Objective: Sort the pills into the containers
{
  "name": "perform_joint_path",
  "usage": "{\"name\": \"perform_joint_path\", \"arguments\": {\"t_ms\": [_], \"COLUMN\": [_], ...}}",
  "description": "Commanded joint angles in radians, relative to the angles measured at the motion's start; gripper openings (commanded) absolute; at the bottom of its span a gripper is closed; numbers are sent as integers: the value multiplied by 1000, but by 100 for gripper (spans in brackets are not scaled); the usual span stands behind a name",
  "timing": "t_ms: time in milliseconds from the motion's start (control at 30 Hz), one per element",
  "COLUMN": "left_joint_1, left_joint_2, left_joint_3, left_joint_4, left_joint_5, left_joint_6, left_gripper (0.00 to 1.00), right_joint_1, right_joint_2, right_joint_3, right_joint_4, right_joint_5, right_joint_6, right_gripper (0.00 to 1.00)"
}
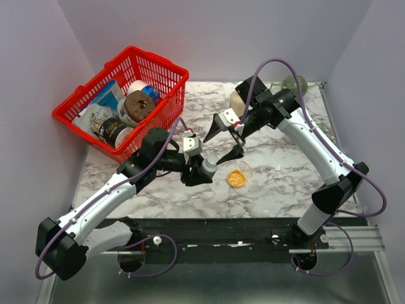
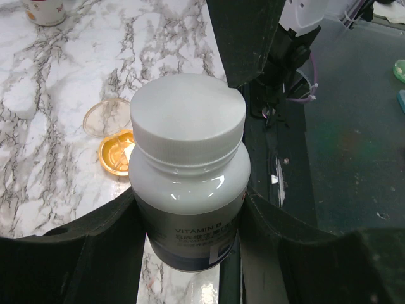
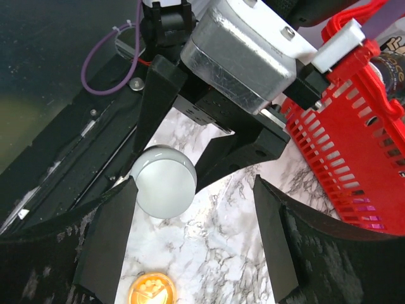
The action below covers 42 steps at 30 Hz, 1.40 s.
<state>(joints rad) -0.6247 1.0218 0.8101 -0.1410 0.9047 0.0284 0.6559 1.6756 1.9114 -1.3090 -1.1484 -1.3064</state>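
Note:
My left gripper (image 1: 204,170) (image 2: 190,244) is shut on the body of the white pill bottle (image 1: 208,168) (image 2: 187,158). The bottle has a white cap on and a dark label band, and it hangs over the marble table. The right gripper (image 1: 223,143) (image 3: 193,190) stands open just above and right of the cap (image 3: 163,180). One finger is next to the cap; the jaws do not clamp it. The pills (image 1: 236,179) (image 3: 150,291) lie in a shallow round dish (image 2: 117,152) that glows orange, right of the bottle. A clear round dish (image 1: 246,170) (image 2: 106,117) lies against it.
A red basket (image 1: 161,66) (image 3: 354,145) full of cans and packets stands at the back left. A beige bottle (image 1: 237,101) stands behind the right arm, and a greenish item (image 1: 295,82) lies at the back right. The table's near edge meets a dark rail (image 1: 240,228).

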Motion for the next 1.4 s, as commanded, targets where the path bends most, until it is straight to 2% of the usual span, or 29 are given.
{"name": "perform_joint_path", "arguments": {"t_ms": [0,433,800,867,1000,1100,1133,1233,1367], "left_joint_1": [3,3,3,2,2,2,0,-1,-4], "left_joint_2": [6,3,-6,-40,-126,-153,-164,-164,-118], "left_joint_3": [46,54,61,48,-17,-37,-57,-89,-68], "left_joint_4": [12,3,14,64,222,293,355,466,474], "left_joint_5": [40,26,-13,-93,-274,-426,-472,-558,-593], "left_joint_6": [28,31,19,1,-2,-4,-24,-53,-74], "left_gripper": [0,0,0,0,0,0,0,0,0], "right_joint_1": [16,36,40,40,42,44,44,47,83], "right_joint_2": [-2,-48,-19,-8,4,-16,-37,-102,-85], "right_joint_3": [-17,-83,-66,-74,-117,-187,-230,-380,-397], "right_joint_4": [-214,-216,-214,-184,-102,61,205,429,430], "right_joint_5": [-20,-28,-37,-45,-63,27,54,147,239], "right_joint_6": [-25,-16,19,96,274,503,648,864,871], "right_gripper": [81,73,41,32,30,29,28,29,29]}}
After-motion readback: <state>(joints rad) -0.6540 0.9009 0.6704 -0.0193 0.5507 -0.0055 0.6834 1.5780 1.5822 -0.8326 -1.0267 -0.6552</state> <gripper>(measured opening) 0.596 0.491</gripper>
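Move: The left hand already holds the white vitamin bottle; its cap sits about 2 cm ahead of that hand, 3 cm to the right and 3 cm above. From the open right hand the cap is roughly 2 cm back, level sideways and 2 cm below. The orange pill dish lies on the table some 4 cm ahead of the right hand, 10 cm to its right and 25 cm below, with the clear lid about 3 cm farther out and 4 cm farther right than the dish. The right hand eases back and down about 2.5 cm over the cap and closes its wide-open fingers to about half, pinching the cap's sides while the left hand holds the bottle almost still. Then the right wrist rolls some 35 degrees, clockwise looking onto the cap, as the pair moves forward and down together, the left hand keeping its grip, going about 4 cm and swinging counter-clockwise. ##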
